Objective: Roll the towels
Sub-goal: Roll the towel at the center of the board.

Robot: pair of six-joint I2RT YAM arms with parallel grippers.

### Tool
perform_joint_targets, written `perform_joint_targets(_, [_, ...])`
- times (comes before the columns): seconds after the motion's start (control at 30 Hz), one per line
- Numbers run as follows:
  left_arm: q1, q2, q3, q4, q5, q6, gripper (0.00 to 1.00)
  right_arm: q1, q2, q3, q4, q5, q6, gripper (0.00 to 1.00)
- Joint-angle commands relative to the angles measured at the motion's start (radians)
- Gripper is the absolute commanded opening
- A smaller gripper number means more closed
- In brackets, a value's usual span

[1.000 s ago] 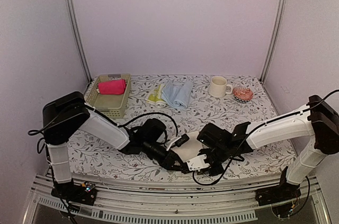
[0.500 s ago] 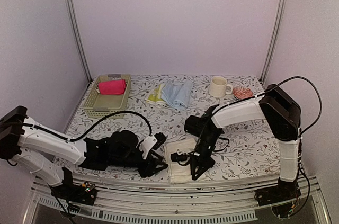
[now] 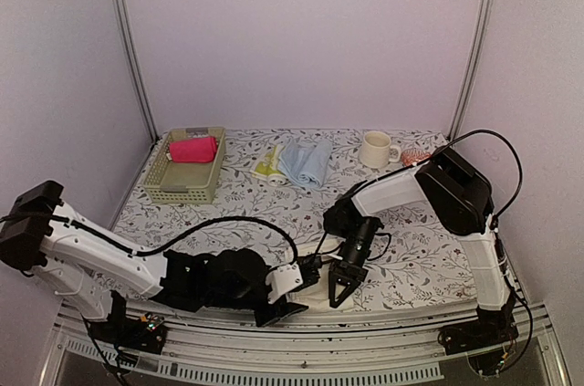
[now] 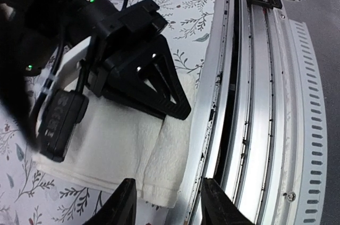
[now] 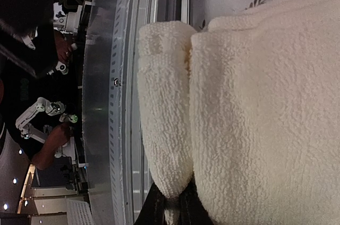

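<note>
A cream-white towel [image 4: 119, 140] lies flat at the table's front edge, its near edge turned over into a thin roll [image 4: 169, 153]. My right gripper [image 3: 338, 289] is shut on that roll, as the left wrist view [image 4: 178, 109] and its own view [image 5: 171, 206] show. My left gripper [image 4: 169, 203] stands open, one finger on each side of the roll's end without touching it; from above it sits at the front edge [image 3: 294, 302]. A hot pink towel [image 3: 193, 149] lies in the basket. The light blue towel [image 3: 307, 161] and the yellow-green towel [image 3: 268, 163] lie at the back.
The pale green mesh basket [image 3: 186, 180] stands at the back left and a cream mug [image 3: 375, 149] at the back right. A metal rail [image 4: 255, 108] runs along the table's near edge, right beside the towel's roll.
My left arm has raised and turned its gripper over the towel's near corner, jaws a little wider. The right gripper has kept its hold and shifted slightly.
</note>
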Motion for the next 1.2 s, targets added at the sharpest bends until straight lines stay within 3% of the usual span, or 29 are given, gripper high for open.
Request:
perform_joint_targets(0.0, [-0.031,0.142,0.132,-0.071,-0.030,0.170,0.44,0.009,0.067,-0.015,0.056,0.133,-0.004,0.04])
perform_joint_targets(0.27, [-0.032,0.363,0.281,-0.131,-0.057,0.248,0.40,0.009,0.067,-0.028,0.064,0.126,0.004,0.04])
perform_joint_targets(0.5, [-0.032,0.416,0.323,-0.150,-0.067,0.234,0.17,0.009,0.067,-0.030,0.067,0.126,0.010,0.04])
perform_joint_targets(0.63, [-0.033,0.391,0.312,-0.129,-0.046,0.219,0.14,0.009,0.065,-0.029,0.069,0.125,0.010,0.04])
perform_joint_targets(0.83, [-0.020,0.376,0.309,-0.124,0.020,0.212,0.00,0.009,0.063,-0.030,0.073,0.127,0.017,0.07])
perform_joint_targets(0.97, [0.016,0.366,0.294,-0.117,0.088,0.175,0.00,-0.001,-0.011,-0.046,0.059,0.124,0.009,0.17])
perform_joint_targets(1.03, [0.054,0.369,0.289,-0.119,0.140,0.141,0.00,-0.025,-0.086,-0.058,0.044,0.120,-0.004,0.28])
perform_joint_targets(1.17, [0.105,0.386,0.280,-0.123,0.247,0.076,0.00,-0.105,-0.268,-0.089,0.057,0.131,0.017,0.33])
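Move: The left hand, open and empty, has the towel's folded near edge to its right: the stretch to grip lies about 5 cm to the right, 1 cm ahead and some 7 cm below. The right hand already pinches that edge, about 5 cm to the right of this stretch and level with it. The flat rest of the towel centres roughly 9 cm ahead of the left hand, 7 cm to its right and 8 cm below. The left hand swings about 5 cm to the right and sinks some 7 cm to the towel's folded near edge, its fingers tipping roughly 15 degrees steeper, then closes and pinches the fold just left of the right gripper and keeps hold as its wrist begins to turn. The right hand holds its pinch still until the left has a firm enough close on the fold, then opens its fingers partway and eases up by a couple of centimetres, slightly to the right, to leave the edge to the left hand. ##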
